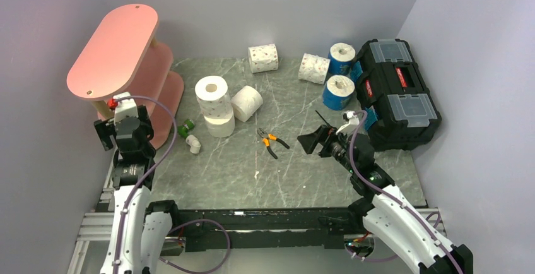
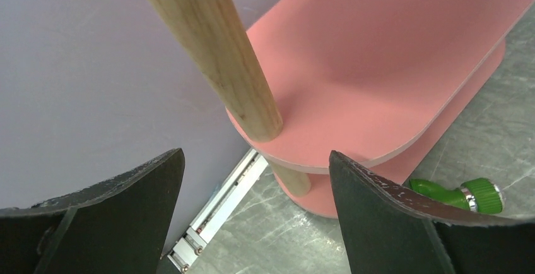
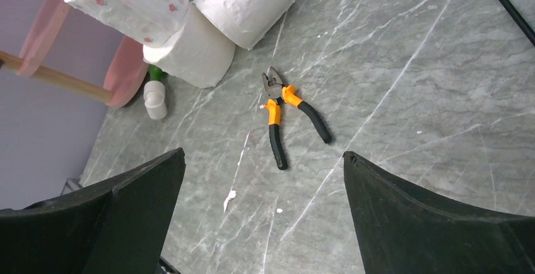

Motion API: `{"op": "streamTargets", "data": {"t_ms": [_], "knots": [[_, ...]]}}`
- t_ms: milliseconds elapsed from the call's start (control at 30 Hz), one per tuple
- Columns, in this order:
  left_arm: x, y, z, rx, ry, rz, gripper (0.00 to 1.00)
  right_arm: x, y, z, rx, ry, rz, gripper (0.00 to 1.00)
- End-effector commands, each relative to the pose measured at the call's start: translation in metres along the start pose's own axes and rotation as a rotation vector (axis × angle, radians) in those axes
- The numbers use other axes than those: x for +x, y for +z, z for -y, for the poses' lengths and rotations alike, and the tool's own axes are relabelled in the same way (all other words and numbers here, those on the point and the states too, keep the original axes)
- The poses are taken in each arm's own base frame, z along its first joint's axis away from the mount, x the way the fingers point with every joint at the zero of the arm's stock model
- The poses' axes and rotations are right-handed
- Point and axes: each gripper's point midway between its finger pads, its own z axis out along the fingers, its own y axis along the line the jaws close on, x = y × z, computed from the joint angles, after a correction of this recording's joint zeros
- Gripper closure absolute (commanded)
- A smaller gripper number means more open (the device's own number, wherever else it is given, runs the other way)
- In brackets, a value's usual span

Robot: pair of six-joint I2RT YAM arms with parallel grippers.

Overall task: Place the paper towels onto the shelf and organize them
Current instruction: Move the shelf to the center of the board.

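Note:
The pink shelf [image 1: 113, 50] stands at the far left; its middle board [image 2: 378, 78] and a wooden post [image 2: 214, 47] fill the left wrist view. My left gripper [image 2: 255, 157] hangs open and empty just short of the shelf's near end [image 1: 126, 125]. A speckled paper towel roll [image 1: 212, 94] sits on a plain white one [image 1: 219, 124], with another white roll [image 1: 247, 102] lying beside them. Two speckled rolls [image 1: 263, 58] [image 1: 313, 68] lie on their sides and two blue ones [image 1: 342, 58] [image 1: 338, 92] stand at the back. My right gripper [image 1: 318, 140] is open and empty above the table, right of centre [image 3: 264, 154].
A black toolbox [image 1: 397, 91] lines the right edge, close to the blue rolls. Orange-handled pliers [image 1: 271, 142] lie mid-table, just ahead of the right gripper. A green nozzle [image 1: 186, 129] and a small white fitting [image 1: 194, 143] lie by the shelf's foot. Walls close in on three sides.

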Motion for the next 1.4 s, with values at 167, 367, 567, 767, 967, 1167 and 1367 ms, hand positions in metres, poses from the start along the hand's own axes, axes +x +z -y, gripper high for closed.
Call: {"op": "streamTargets", "data": {"t_ms": [167,367,567,767,967,1167,1367], "knots": [[0.01,0.022,-0.006,-0.068,-0.108,0.044,0.1,0.0,0.0,-0.004,-0.029,0.002,0.014,0.02],[0.005,0.03,-0.018,-0.136,-0.139,0.089,0.1,0.003,0.0,-0.004,-0.034,0.004,0.006,0.02],[0.006,0.037,-0.016,-0.135,-0.152,0.104,0.13,0.006,0.0,-0.003,-0.035,0.005,-0.003,0.02],[0.007,0.041,-0.01,-0.105,-0.162,0.116,0.21,0.006,0.001,-0.002,-0.028,0.004,-0.005,0.02],[0.002,0.045,-0.002,-0.064,-0.163,0.117,0.35,0.008,0.002,0.001,-0.014,0.005,-0.009,0.02],[0.0,0.042,-0.003,-0.058,-0.181,0.136,0.48,0.007,0.002,0.002,-0.009,0.002,-0.006,0.02],[-0.002,0.039,0.001,-0.031,-0.18,0.14,0.67,0.008,0.005,0.001,-0.015,0.006,-0.02,0.02]]}}
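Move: The left hand's open fingers face the shelf's near post; its stretch just above the middle board is about 3 cm ahead, 3 cm left and 2 cm lower. The shelf's middle lies some 18 cm ahead, 4 cm right and 5 cm below. The green pipe fitting is about 12 cm ahead, 18 cm right and 24 cm down, the stacked paper towels roughly 17 cm ahead, 30 cm right and 15 cm down. From the right hand the post is about 64 cm left, 3 cm ahead and 6 cm up. Closing round the shelf's near post, the left fingers narrow from wide open to well under half, one on each side of the wood just above the middle board and apparently touching by the end. The hand first sinks and swings left, about 3 cm each, then eases 2 cm forward as the fingers shut, its tips tilting up under 10 degrees. The right hand, still open, sinks some 2 cm over the table. ##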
